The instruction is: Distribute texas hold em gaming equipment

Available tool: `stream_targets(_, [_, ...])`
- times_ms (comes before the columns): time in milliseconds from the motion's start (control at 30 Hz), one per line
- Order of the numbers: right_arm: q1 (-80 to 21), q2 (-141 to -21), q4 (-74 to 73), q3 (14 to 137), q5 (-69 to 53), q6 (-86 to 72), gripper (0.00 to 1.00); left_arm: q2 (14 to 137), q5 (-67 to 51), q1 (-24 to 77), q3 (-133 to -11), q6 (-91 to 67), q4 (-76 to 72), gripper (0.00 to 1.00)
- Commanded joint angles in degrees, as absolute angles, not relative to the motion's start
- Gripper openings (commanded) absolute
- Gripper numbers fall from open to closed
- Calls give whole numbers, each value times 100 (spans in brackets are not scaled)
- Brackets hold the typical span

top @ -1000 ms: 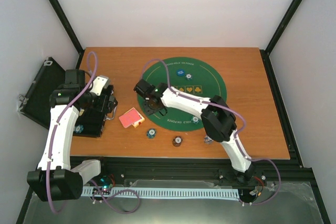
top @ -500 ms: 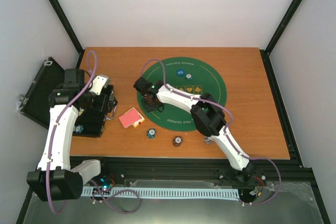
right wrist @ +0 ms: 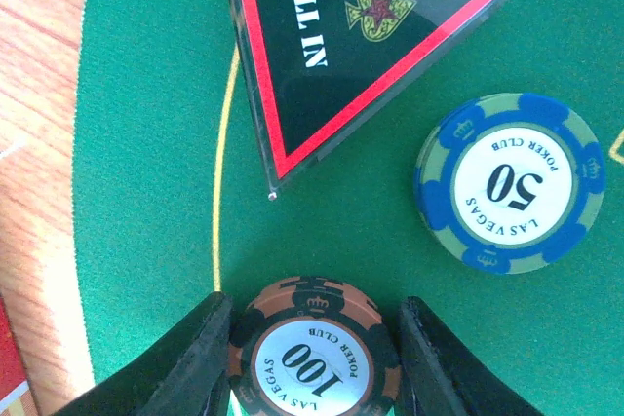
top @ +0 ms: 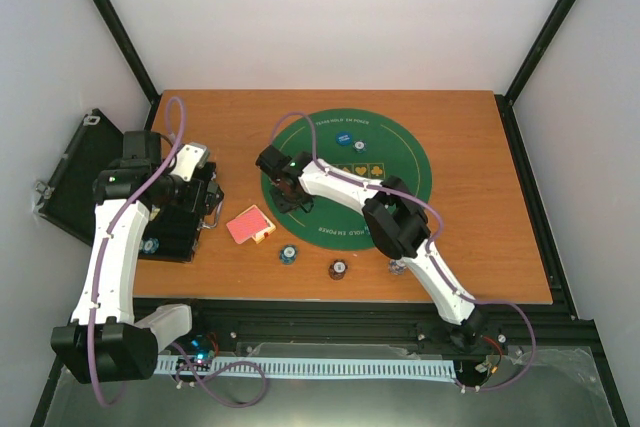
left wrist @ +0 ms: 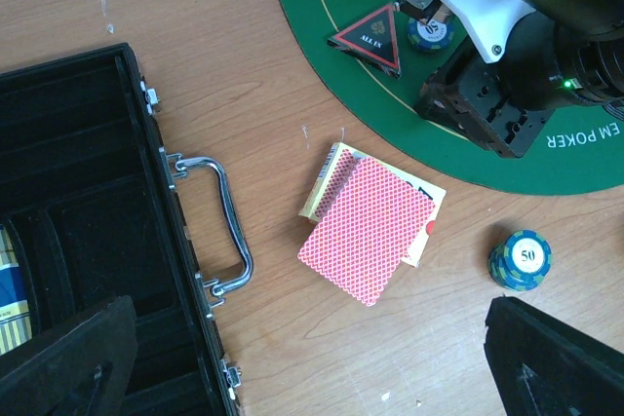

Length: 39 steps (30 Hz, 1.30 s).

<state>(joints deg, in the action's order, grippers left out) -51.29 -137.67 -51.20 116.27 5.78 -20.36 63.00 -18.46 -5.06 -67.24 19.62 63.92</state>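
Observation:
My right gripper (right wrist: 314,307) (top: 285,195) is low over the left part of the green mat (top: 400,162). Its fingers are closed on both sides of an orange-and-black 100 chip stack (right wrist: 312,358) resting on the mat. Just beyond lie the black red-edged ALL IN triangle (right wrist: 341,36) (left wrist: 370,38) and a blue 50 chip (right wrist: 509,182). Red-backed cards (top: 250,224) (left wrist: 370,226) lie on the wood left of the mat. My left gripper (left wrist: 322,358) (top: 205,205) is open and empty, hovering near the cards.
The black hinged case (left wrist: 78,202) (top: 70,172) lies open at the left edge. A blue-green 50 chip stack (left wrist: 520,260) (top: 288,253) and a brown stack (top: 339,269) stand near the front. A blue button disc (top: 343,137) lies on the mat.
My right gripper has moved a little farther onto the mat with the 100 chip stack, and its elbow has swung left. The left arm has not moved.

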Motion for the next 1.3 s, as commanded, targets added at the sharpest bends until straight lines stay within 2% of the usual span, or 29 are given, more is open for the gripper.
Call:
stream_targets(0, [-5081,-13911,-5142,11825,681,-1991,27,6310,-1908,-545,-6917,2074,6434,100])
stream_targets(133, [-5071,-13926,-5110,11857,645,-1988,31,6312,-1890,-547,-6926,2094,6451,100])
stream_targets(333, [-5080,-13829,-5225,11934,648,-2021,55,6297,-1884,-543,-6930,2101,6469,100])
stream_targets(567, [-5148,-13109,-5280,11582,695,-2061,58,6302,-1867,-545,-6900,2109,6485,100])
stream_targets(767, [-5492,-11727,-4874,9902,853,-2407,60,6267,-1884,-542,-6896,2109,6476,100])
stream_targets(1000, [-6020,-9809,-4371,7325,930,-3198,70,6324,-1980,-543,-6936,2183,6567,100])
stream_targets(1133, [-6276,-9148,-4183,6273,929,-3609,77,6303,-2027,-545,-6991,2162,6604,100])
stream_targets(1267, [-6433,-8894,-4069,5725,905,-3835,80,6263,-2074,-540,-7022,2145,6633,100])
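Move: The brown 100 chips are already between the right fingers, down at the mat. The 50 chips lie about 5 cm farther out and 2 cm to the right of that hand, the ALL IN triangle 5 cm ahead and 3 cm left. The brown stack stands some 17 cm back and 12 cm right, the blue stack 13 cm back, all at about hand height. From the left hand the held chips are roughly 8 cm ahead, 17 cm right and 21 cm below. The brown 100 chips are let go on the mat: the right hand stays nearly still while its fingers open, then lifts straight off. It swings back about 17 cm and 12 cm to the right in an arc, topping out some 8 cm up, then sinks towards the brown stack, fingers opening wider and the wrist barely turning. ##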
